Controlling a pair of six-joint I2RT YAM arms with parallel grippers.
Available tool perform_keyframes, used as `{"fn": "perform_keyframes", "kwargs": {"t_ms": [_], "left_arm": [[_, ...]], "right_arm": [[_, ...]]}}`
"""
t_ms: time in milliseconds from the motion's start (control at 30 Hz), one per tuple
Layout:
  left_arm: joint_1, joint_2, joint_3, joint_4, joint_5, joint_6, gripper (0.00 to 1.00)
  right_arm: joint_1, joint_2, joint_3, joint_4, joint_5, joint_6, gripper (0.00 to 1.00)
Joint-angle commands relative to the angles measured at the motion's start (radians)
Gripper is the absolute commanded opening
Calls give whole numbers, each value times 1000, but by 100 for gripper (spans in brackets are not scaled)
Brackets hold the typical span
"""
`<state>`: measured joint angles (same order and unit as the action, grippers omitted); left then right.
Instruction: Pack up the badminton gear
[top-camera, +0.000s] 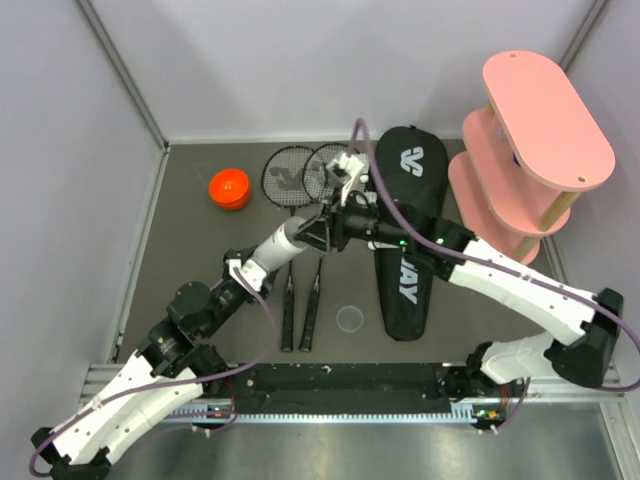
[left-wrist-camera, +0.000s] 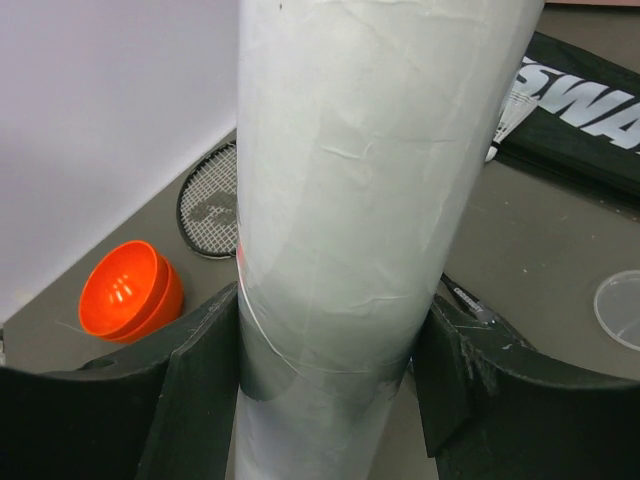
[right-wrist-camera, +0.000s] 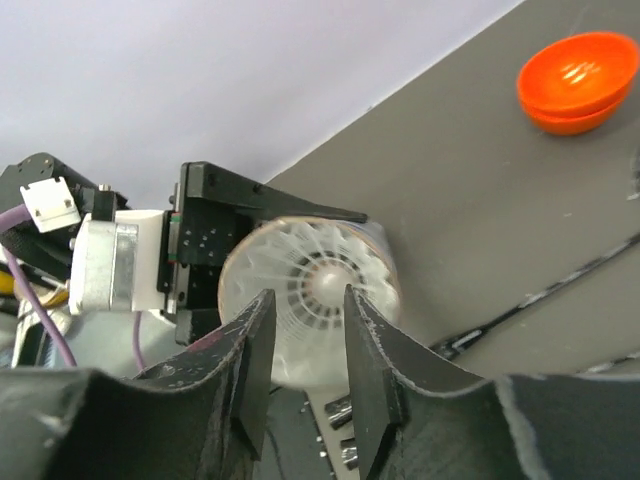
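Note:
The long white tube (left-wrist-camera: 350, 200) fills the left wrist view, and my left gripper (left-wrist-camera: 335, 340) is shut on it, one finger on each side. In the right wrist view the tube's open mouth (right-wrist-camera: 385, 262) faces me with a white feathered shuttlecock (right-wrist-camera: 315, 285) sitting inside. My right gripper (right-wrist-camera: 307, 305) is just in front of that mouth, jaws apart and holding nothing. The two grippers meet above the racket shafts (top-camera: 322, 228). Two black rackets (top-camera: 288, 177) lie side by side on the table. The black bag (top-camera: 405, 230) lies to their right. The stacked orange bowls rest at the back left.
A pink tiered shelf (top-camera: 540, 140) stands at the back right corner. A small clear round lid (top-camera: 350, 318) lies on the table between the racket handles and the bag. Pale walls close the table on the left and at the back.

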<state>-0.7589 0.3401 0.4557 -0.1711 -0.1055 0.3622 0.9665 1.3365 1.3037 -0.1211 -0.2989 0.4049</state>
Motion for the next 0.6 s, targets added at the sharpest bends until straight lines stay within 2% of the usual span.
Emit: {"fn": "perform_keyframes", "kwargs": {"t_ms": [0, 67, 133, 200, 233, 267, 400, 500, 567], "left_arm": [[0, 2, 28, 125, -48, -20, 0], [0, 0, 26, 130, -63, -22, 0], [0, 0, 24, 133, -68, -22, 0], [-2, 2, 23, 137, -69, -23, 0], [-2, 4, 24, 136, -68, -25, 0], [-2, 5, 23, 136, -65, -25, 0], [0, 11, 24, 136, -57, -22, 0], [0, 7, 26, 133, -62, -20, 0], [-2, 7, 24, 133, -66, -19, 0]], "right_arm": [[-70, -163, -44, -6, 50, -57, 36], [-113, -232, -102, -26, 85, -80, 45], [-158, -267, -167, -35, 133, -97, 62], [-268, -289, -207, -40, 107, -83, 64], [-310, -287, -245, -40, 90, -71, 73], [-400, -264, -262, -40, 45, -57, 77], [-575, -128, -285, -54, -40, -6, 82], [-664, 10, -261, -60, -127, 12, 82], [-678, 82, -215, -93, -138, -9, 82]]}}
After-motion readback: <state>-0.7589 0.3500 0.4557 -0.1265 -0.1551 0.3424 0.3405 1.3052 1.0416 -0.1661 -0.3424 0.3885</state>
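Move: The shuttlecock nearest me on the bag's left edge lies about 15 cm ahead of my right hand, 18 cm to its right and some 33 cm below. The next shuttlecock is 25 cm ahead and 14 cm right, and the black bag's middle 20 cm ahead and 26 cm right, both equally low. The tube's mouth is 6 cm left of this hand and 1 cm ahead. From my left hand the first shuttlecock lies 13 cm ahead, 32 cm right, 22 cm down. I pull my right hand off the tube's mouth, going right and slightly up at first, then sweeping forward and down towards the nearer shuttlecock, about 19 cm right, 16 forward and 12 down overall. Meanwhile its fingers spread wide and the wrist swings some 35 degrees clockwise, tipping down late. My left hand keeps hold of the slanting tube, almost still. ##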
